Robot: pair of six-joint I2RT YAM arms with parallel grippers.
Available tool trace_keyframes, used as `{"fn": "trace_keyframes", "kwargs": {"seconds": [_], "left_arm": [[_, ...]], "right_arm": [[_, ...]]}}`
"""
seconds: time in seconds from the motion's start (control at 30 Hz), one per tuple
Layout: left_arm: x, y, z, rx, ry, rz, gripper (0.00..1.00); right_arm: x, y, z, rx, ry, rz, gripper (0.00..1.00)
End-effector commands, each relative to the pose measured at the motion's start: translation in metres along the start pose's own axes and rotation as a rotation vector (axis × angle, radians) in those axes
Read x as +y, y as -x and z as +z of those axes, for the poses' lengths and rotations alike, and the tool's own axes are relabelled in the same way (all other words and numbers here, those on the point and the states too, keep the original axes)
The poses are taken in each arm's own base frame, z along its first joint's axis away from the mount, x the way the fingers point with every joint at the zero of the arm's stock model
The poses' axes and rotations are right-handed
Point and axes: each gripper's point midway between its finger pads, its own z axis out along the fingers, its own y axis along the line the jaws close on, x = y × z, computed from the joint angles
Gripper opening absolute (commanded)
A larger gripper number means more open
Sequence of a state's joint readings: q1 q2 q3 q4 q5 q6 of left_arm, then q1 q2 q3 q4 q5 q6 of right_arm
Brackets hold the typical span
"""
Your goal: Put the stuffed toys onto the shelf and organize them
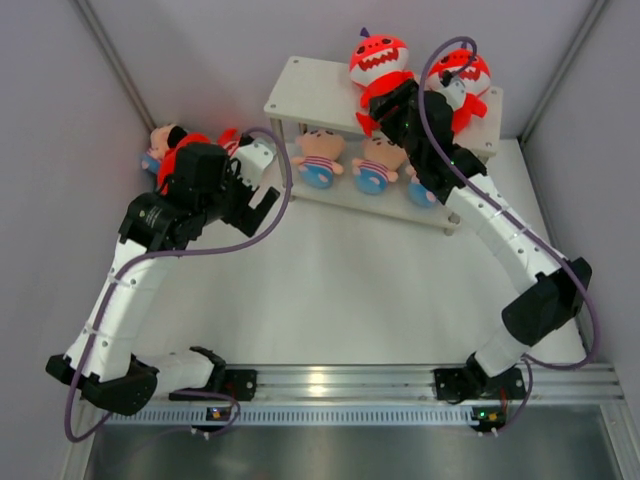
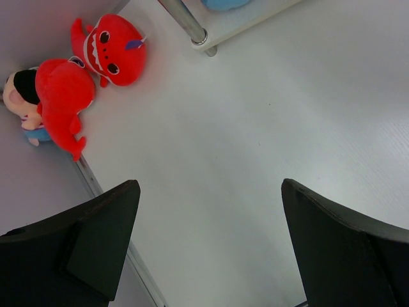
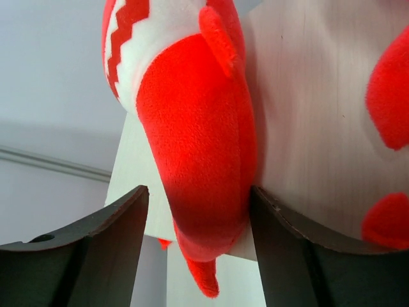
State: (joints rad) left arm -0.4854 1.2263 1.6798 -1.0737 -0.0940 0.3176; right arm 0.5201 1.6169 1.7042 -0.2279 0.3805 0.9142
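Observation:
Two red shark stuffed toys stand on the top tier of the off-white shelf. Striped dolls sit on its lower tier. My right gripper hangs over the left shark's tail end, open. In the right wrist view that shark lies between the fingers of the gripper: the right finger touches it and the left one stands apart. My left gripper is wide open above bare table. By the left wall lie two sharks and a doll.
A silver shelf leg stands close to the floor toys. Grey enclosure walls close in the left, back and right sides. The left arm partly covers the toys at the left wall. The right arm hides part of the lower tier's right end.

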Motion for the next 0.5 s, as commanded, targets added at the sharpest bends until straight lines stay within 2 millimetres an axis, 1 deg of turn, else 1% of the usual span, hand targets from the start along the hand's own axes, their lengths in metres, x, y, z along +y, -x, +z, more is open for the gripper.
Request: {"fn": "trace_keyframes", "kwargs": {"seconds": [0.0, 0.07, 0.1, 0.17, 0.2, 0.27, 0.3, 0.37, 0.4, 0.47], "left_arm": [[0.003, 0.014, -0.006, -0.067, 0.006, 0.002, 0.98], [0.003, 0.013, -0.005, -0.066, 0.007, 0.002, 0.98], [0.002, 0.013, -0.005, -0.065, 0.004, 0.003, 0.98], [0.002, 0.012, -0.004, -0.062, 0.003, 0.001, 0.98], [0.002, 0.012, -0.002, -0.056, 0.006, 0.002, 0.98], [0.002, 0.011, 0.002, -0.046, 0.009, 0.001, 0.98], [0.003, 0.010, 0.002, -0.041, 0.012, -0.001, 0.98], [0.003, 0.011, 0.006, -0.039, 0.015, -0.004, 0.98], [0.004, 0.012, 0.008, -0.038, 0.017, -0.004, 0.98], [0.005, 0.013, 0.014, -0.040, 0.026, -0.010, 0.98]], "right_arm": [[0.024, 0.032, -0.022, -0.058, 0.089, 0.050, 0.65], [0.026, 0.033, -0.026, -0.060, 0.101, 0.052, 0.70], [0.029, 0.038, -0.031, -0.070, 0.114, 0.059, 0.72], [0.030, 0.040, -0.037, -0.081, 0.128, 0.068, 0.73], [0.033, 0.045, -0.043, -0.090, 0.143, 0.075, 0.74], [0.037, 0.047, -0.049, -0.093, 0.161, 0.073, 0.80], [0.041, 0.052, -0.056, -0.101, 0.178, 0.072, 0.81], [0.049, 0.054, -0.063, -0.104, 0.204, 0.057, 0.82], [0.055, 0.059, -0.071, -0.108, 0.226, 0.059, 0.82], [0.064, 0.059, -0.081, -0.099, 0.270, 0.039, 0.82]]}}
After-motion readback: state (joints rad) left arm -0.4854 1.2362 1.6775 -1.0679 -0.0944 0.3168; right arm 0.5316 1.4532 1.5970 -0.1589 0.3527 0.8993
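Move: The red shark toy I have just set on the shelf top has its middle about 6 cm ahead of my right hand, roughly in line and level, its lower body between my half-open fingers, touching the right one. The second shark sits some 15 cm to my right and 4 cm farther out; the middle doll is about 22 cm below, 4 cm ahead and 2 cm right. From my left hand the first shark lies about 25 cm ahead, 24 cm right and 5 cm higher. I spread my right fingers wider to let the shark go and draw the hand back off the front of the shelf top, rising with it and ever more steeply towards the end, about 4 cm each way. It drifts slightly right, and my fingertips tip up about 5 degrees as they come free of the toy's tail end. ##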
